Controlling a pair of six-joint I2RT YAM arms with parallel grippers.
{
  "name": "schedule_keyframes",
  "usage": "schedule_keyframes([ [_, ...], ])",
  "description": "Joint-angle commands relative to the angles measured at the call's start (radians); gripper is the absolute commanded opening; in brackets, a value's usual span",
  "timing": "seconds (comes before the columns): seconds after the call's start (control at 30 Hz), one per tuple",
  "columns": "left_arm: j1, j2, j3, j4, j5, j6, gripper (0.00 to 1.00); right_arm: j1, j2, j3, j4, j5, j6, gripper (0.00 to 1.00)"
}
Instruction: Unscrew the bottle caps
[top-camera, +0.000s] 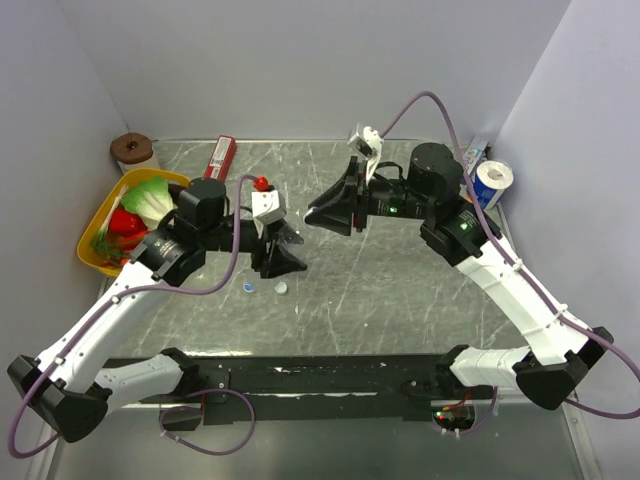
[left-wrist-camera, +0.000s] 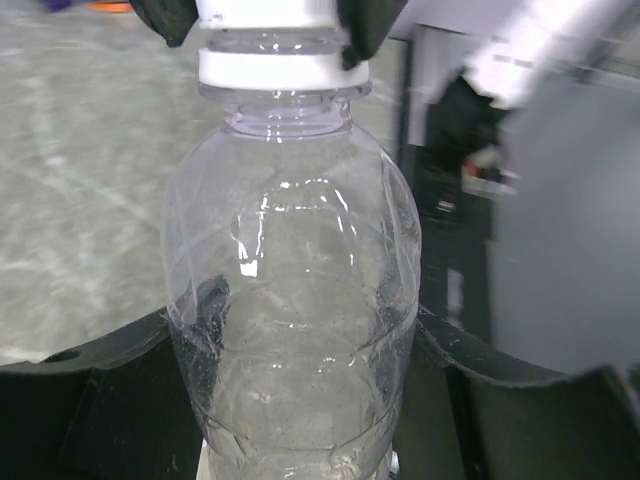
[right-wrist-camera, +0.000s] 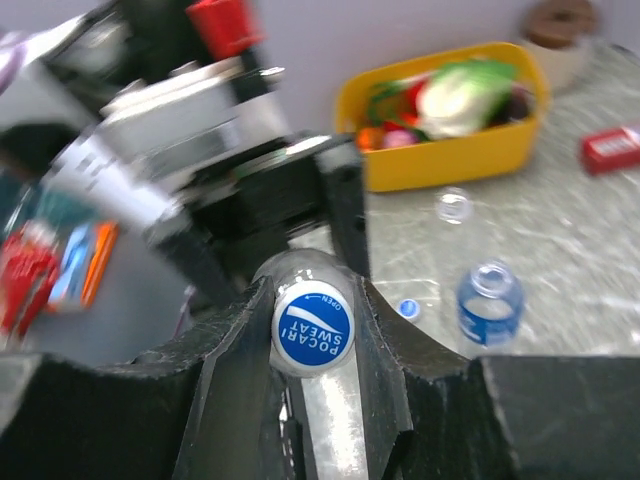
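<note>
My left gripper (left-wrist-camera: 295, 385) is shut on the body of a clear bottle (left-wrist-camera: 290, 300), which it holds up off the table. The bottle's cap (right-wrist-camera: 312, 325) is white-sided with a blue top. My right gripper (right-wrist-camera: 312, 330) is shut on that cap, one finger on each side. In the top view the two grippers meet above the table's middle, left gripper (top-camera: 283, 255) and right gripper (top-camera: 320, 212), and the bottle is hidden between them. Two loose caps (top-camera: 248, 288) (top-camera: 283, 288) lie on the table. An open blue-labelled bottle (right-wrist-camera: 490, 300) and an open clear bottle (right-wrist-camera: 455, 205) stand behind.
A yellow tray (top-camera: 92, 225) of toy vegetables sits at the left. A red box (top-camera: 220, 155) and a brown roll (top-camera: 133, 150) lie at the back left. A blue-and-white roll (top-camera: 492, 183) stands at the back right. Walls close in on three sides.
</note>
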Motion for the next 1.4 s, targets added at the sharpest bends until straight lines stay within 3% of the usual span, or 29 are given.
schedule_keyframes([
  [0.0, 0.024, -0.009, 0.084, -0.045, 0.425, 0.109, 0.59, -0.027, -0.016, -0.028, 0.044, -0.197, -0.092, 0.20],
  [0.2, 0.037, 0.022, 0.136, -0.163, 0.615, 0.186, 0.60, -0.034, -0.036, -0.037, 0.023, -0.252, -0.130, 0.20],
  [0.4, 0.038, 0.042, 0.152, -0.203, 0.700, 0.215, 0.61, -0.047, -0.048, -0.043, 0.018, -0.280, -0.155, 0.23],
  [0.57, 0.038, 0.034, 0.130, -0.139, 0.599, 0.151, 0.61, -0.045, -0.058, -0.040, 0.023, -0.274, -0.138, 0.32],
  [0.77, 0.038, 0.038, 0.096, -0.050, 0.510, 0.078, 0.60, -0.045, -0.070, -0.063, 0.049, -0.262, -0.117, 0.51],
  [1.03, 0.038, 0.043, 0.084, -0.032, 0.439, 0.064, 0.60, -0.045, -0.068, -0.068, 0.049, -0.260, -0.118, 0.84],
  [1.37, 0.038, 0.022, 0.066, 0.010, 0.297, 0.031, 0.61, -0.053, -0.107, -0.057, -0.144, -0.206, -0.210, 0.91],
])
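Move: The bottle's blue cap is already pinched between the right fingertips. From the left hand, which grips the bottle's tilted body, this cap lies about 5 cm to the right, 3 cm ahead and some 9 cm above. On the table roughly 30 cm below the left hand, a loose white cap lies about 4 cm to its left and 1 cm ahead; a loose blue cap lies some 11 cm to its left, also 1 cm ahead. Still pinching the cap, the right hand swings back about 5 cm together with the left hand and its firmly kept bottle, the right wrist turning counter-clockwise and the left clockwise, some 20 degrees each. Then the right fingers open wide and let go of the cap; both hands ease forward a little, the right also sinking about 2 cm, the left rising slightly. ##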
